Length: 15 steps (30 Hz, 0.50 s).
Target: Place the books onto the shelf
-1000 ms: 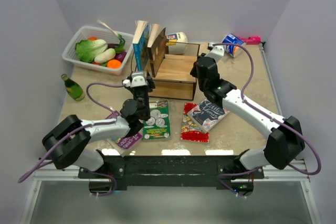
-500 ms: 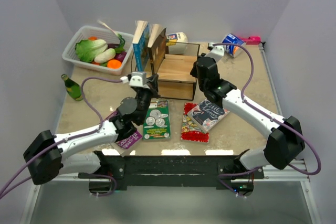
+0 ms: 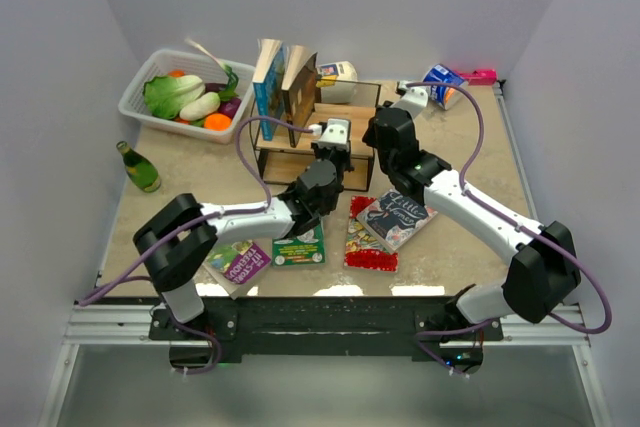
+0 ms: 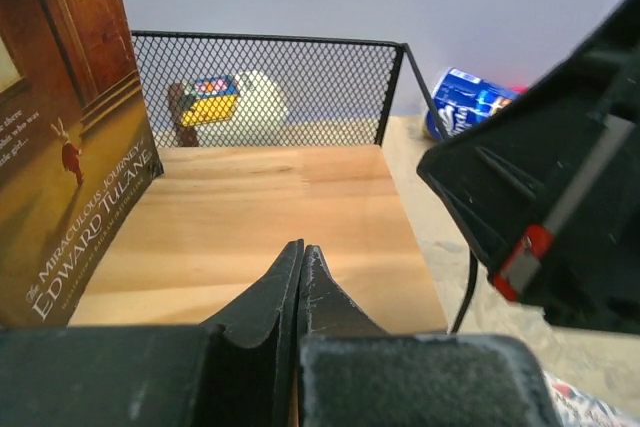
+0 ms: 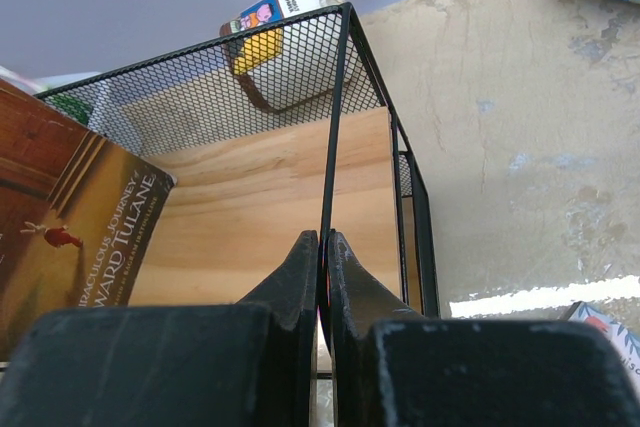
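Observation:
The shelf point(image 3: 355, 119) stands mid-table, black wire frame with wooden boards. A blue book point(image 3: 267, 82) and a brown book point(image 3: 299, 85) stand upright at its left end. My left gripper point(image 3: 335, 147) hovers shut and empty over the front of the top board point(image 4: 270, 197), the brown book point(image 4: 70, 147) to its left. My right gripper point(image 3: 379, 135) is shut on the thin black frame wire point(image 5: 335, 127) at the shelf's right side. Flat on the table lie a green book point(image 3: 302, 245), partly under my left arm, a purple-and-green book point(image 3: 238, 259), a red book point(image 3: 366, 239) and a dark grey book point(image 3: 398, 215).
A white basket point(image 3: 128, 107) of vegetables sits back left, with a green bottle point(image 3: 140, 167) in front of it. A white bottle point(image 3: 338, 74) stands behind the shelf's mesh. A blue tissue pack point(image 3: 440, 82) and a pink object point(image 3: 482, 75) lie back right.
My left arm swung right from in front of the standing books to the shelf's open part, and its gripper closed empty. The right arm has not moved.

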Tool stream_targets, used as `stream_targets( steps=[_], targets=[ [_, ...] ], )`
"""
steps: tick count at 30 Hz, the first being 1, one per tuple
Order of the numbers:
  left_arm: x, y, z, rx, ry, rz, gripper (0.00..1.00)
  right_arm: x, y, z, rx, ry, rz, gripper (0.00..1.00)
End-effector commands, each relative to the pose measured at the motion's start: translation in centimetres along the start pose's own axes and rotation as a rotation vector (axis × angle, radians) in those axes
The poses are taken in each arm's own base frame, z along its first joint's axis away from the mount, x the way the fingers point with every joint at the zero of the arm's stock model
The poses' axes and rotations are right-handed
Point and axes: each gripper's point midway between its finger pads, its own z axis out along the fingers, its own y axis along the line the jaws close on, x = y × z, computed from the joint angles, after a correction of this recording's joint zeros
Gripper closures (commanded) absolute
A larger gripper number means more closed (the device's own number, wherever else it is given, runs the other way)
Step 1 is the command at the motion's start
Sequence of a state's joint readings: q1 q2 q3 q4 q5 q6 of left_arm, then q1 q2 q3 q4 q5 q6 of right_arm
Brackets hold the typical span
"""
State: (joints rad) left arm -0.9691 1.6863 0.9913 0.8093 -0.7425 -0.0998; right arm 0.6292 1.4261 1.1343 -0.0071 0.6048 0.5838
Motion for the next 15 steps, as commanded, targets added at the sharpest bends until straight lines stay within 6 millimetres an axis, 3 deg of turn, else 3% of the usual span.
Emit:
stream_targets(
  steps=[1,10,15],
  targets=[
    [-3.1,1.5,2.6,-0.150,-0.082,0.010,1.00,2.4,0.0,0.1,-0.010,0.072,0.008,1.00],
    [-1.0,4.8,6.9,-0.239,-0.009,0.012,1.00,3.0,-0.1,0.2,-0.015,0.085,0.007,1.00],
    [0.1,6.7,7.3,-0.273,0.024,0.009,1.00,3.3,-0.2,0.2,-0.014,0.093,0.002,1.00]
  ],
)
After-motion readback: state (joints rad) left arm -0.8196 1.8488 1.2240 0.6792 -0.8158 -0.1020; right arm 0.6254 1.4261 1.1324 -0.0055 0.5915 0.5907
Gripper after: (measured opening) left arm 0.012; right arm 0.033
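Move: The brown book standing on the shelf is ahead and to the left of the shut left fingers: its middle is about 8 cm forward, 9 cm left and some 5 cm higher. The blue book stands about 7 cm farther left, beyond the brown one. The shelf's right side rail is about 7 cm to the fingers' right and 4 cm ahead. From the right hand, the brown book is roughly 15 cm left, 4 cm forward and 4 cm up. The shut left fingers head in over the shelf board towards the right-hand cover of the brown book, about 8 cm forward at nearly constant height. They go straight at first, then also bear nearly 4 cm left, with the hand swinging some 15 degrees counter-clockwise. The right hand stays put, still pinching the shelf's right side rail. ##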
